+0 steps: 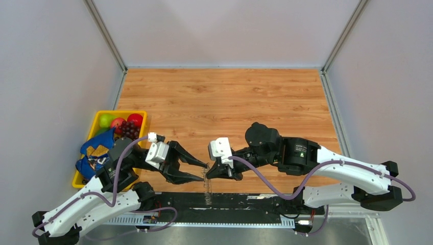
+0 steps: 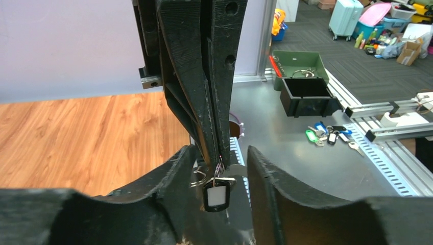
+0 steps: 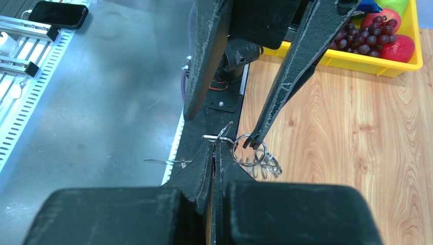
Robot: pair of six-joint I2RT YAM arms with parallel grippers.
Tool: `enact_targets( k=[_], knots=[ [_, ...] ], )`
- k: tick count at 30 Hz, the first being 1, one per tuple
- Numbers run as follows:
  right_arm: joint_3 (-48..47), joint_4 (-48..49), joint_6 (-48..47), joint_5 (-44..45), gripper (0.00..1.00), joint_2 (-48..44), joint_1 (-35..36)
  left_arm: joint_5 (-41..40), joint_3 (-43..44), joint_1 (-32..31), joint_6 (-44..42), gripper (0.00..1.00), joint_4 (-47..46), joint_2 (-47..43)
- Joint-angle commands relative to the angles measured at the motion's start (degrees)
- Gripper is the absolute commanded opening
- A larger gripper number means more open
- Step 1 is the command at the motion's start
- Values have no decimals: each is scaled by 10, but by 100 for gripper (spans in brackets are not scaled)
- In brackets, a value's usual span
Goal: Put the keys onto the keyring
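My right gripper [image 1: 210, 173] is shut at the near table edge, its tips [image 3: 214, 145] pinching the small wire loop of a key [image 2: 217, 196]. The key has a black head with a white label and hangs below the right gripper [image 2: 218, 158]. My left gripper [image 2: 220, 153] is open, with one finger on each side of the hanging key. In the right wrist view one fingertip [image 3: 254, 142] of the left gripper [image 3: 222, 127] touches the thin metal keyring [image 3: 237, 162], which hangs beside the pinched loop with more wire loops under it. The keyring [image 2: 199, 181] shows partly behind the left finger.
A yellow bin [image 1: 120, 112] of fruit and a blue bag stands at the table's left, its wall [image 3: 347, 64] close behind the left arm. A black strip runs along the near edge. Off the table lie loose tagged keys [image 2: 329, 135], a green and black box [image 2: 301, 76] and a phone [image 3: 58, 14].
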State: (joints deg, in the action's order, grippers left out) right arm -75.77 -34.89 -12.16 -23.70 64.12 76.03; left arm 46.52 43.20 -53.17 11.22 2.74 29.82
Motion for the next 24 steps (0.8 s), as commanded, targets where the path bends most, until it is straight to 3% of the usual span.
enact_targets(
  k=[1, 10, 18, 21, 24],
  knots=[
    [-36, 40, 14, -6, 0, -3, -2, 15, -1, -1, 3, 46, -23, 8],
    [-38, 47, 15, 10, 0, -10, -1, 22, -5, -2, 3, 44, -18, 9],
    [-38, 54, 17, 23, 0, -18, -2, 20, -5, -2, -2, 22, -10, 13],
    [-37, 56, 18, 34, 0, -24, -1, 20, -3, -1, -9, 4, -6, 13],
    [-36, 59, 20, 49, 0, -33, -2, 16, -2, -2, -14, 0, 0, 11]
  ],
)
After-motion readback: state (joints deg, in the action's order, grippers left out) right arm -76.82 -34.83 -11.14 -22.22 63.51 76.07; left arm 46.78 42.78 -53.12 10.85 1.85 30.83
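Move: The keys' small link sits pinched right at the right hand's closed fingertips, and lies about 1 cm to the right of the left hand point and 1 cm below it, level fore and aft. The black key fob hangs about 2 cm below that link, a loop of the keyring stands some 2 cm ahead of the link, and a flat key sticks out about 3 cm back from it and 1 cm lower. The left fingers, half open at first, close fully and pinch the small link right at the right hand's tips, fingertips meeting fingertips. The left hand itself barely shifts, dipping and easing right by about half a centimetre, while the right hand keeps its shut grip and lifts the link about 1 cm up between the closing fingers. ##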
